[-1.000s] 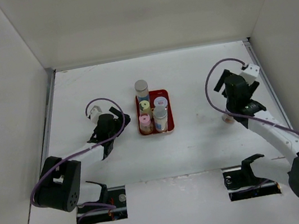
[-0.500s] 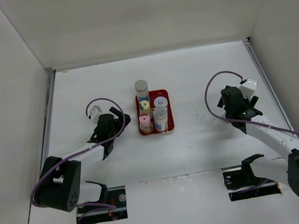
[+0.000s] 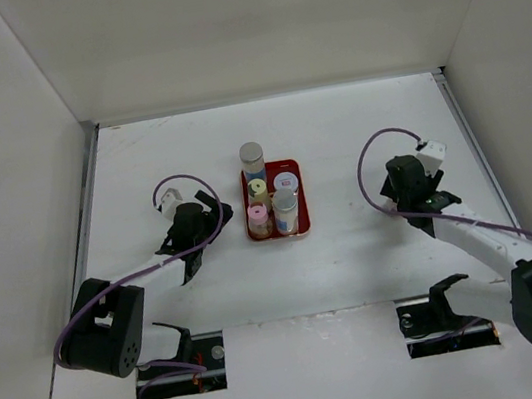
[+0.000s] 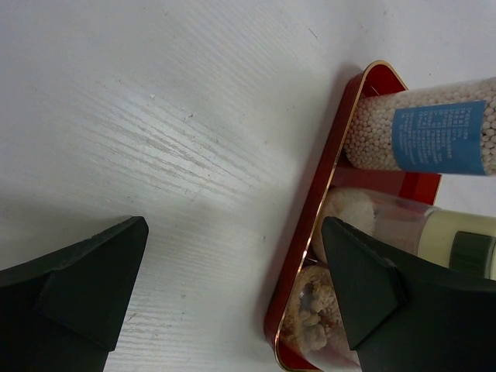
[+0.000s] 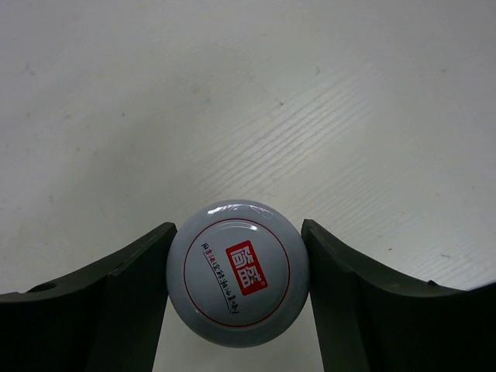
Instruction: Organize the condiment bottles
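Observation:
Several condiment bottles stand in the red tray, among them a grey-capped one, a pink-capped one and a lavender-capped one. At the right, another condiment bottle with a pale grey cap and red emblem stands on the table. My right gripper is shut on its cap, one finger against each side. In the top view the wrist hides this bottle. My left gripper is open with nothing in it, just left of the tray's gold rim.
The left wrist view shows a bottle with a blue label and one of brownish granules inside the tray. White walls enclose the white table on three sides. Both arm bases sit at the near edge.
My right arm has dropped and shifted left over the lone bottle, and its jaws have come in against the cap. The left arm and tray have not moved.

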Tool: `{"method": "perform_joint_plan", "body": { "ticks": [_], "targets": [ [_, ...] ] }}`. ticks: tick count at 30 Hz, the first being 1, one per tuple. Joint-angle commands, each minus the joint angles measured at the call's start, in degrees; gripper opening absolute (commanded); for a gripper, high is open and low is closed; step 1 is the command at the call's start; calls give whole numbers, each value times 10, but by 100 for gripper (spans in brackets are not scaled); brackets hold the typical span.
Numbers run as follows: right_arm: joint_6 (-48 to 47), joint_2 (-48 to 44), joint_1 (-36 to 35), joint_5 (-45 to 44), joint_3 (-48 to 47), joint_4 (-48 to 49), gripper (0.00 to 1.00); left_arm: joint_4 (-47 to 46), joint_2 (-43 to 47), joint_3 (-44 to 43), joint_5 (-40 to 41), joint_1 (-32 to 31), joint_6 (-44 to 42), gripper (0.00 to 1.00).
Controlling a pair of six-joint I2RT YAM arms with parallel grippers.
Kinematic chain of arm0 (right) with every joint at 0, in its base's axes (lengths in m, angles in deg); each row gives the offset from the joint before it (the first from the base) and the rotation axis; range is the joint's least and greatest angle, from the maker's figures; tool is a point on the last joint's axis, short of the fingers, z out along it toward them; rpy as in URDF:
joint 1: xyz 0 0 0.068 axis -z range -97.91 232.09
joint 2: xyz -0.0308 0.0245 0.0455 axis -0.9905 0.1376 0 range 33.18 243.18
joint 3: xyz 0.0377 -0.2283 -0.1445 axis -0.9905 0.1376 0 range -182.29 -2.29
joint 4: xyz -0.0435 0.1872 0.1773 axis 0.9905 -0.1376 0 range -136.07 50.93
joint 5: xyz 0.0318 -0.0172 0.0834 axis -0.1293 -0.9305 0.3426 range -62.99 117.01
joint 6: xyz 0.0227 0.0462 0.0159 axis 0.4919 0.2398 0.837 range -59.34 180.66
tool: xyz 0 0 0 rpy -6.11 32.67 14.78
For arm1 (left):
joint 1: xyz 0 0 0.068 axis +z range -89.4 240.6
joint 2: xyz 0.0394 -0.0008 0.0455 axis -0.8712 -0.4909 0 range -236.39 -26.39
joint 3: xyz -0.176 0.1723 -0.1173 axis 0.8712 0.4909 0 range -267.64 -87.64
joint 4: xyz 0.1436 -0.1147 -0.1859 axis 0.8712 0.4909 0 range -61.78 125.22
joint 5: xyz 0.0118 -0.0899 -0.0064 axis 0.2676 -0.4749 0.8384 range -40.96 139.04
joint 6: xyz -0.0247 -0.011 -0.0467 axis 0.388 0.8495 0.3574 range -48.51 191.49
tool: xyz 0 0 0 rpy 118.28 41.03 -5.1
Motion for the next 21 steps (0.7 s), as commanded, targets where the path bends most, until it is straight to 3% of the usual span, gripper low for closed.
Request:
{"method": "perform_joint_plan", "body": {
  "ticks": [1, 8, 15, 21],
  "targets": [
    [-9, 18, -29, 27, -82, 88, 45, 0, -2, 1, -5, -6, 4, 100],
    [-25, 193, -72, 138, -241, 213, 46, 0, 5, 5, -4, -2, 4, 100],
    [-29, 361, -111, 206, -416, 217, 46, -1, -2, 3, -5, -2, 4, 100],
    [-31, 432, -127, 239, -482, 201, 47, -2, -4, 1, -8, -2, 4, 100]
  ]
}}
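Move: The white-lidded bottle is already gripped in the right hand. The tray's empty far right cell lies about 18 cm ahead of that hand, 26 cm to its left and some 5 cm lower. The bead bottle stands about 7 cm to the left of this cell and the purple-lidded bottle 7 cm nearer the base; the yellow-capped bottle is 11 cm ahead of the hand, 33 cm left. From the left hand the cell is roughly 6 cm ahead, 18 cm right. The white-lidded bottle, still pinched just below its lid, is swept quickly left and forward by the right arm, roughly 30 cm across the table towards the tray's empty far right cell. The hand rises some 6 cm, then starts to sink slightly near the tray, while the wrist swings about 30 degrees counter-clockwise and the fingers keep their hold. ##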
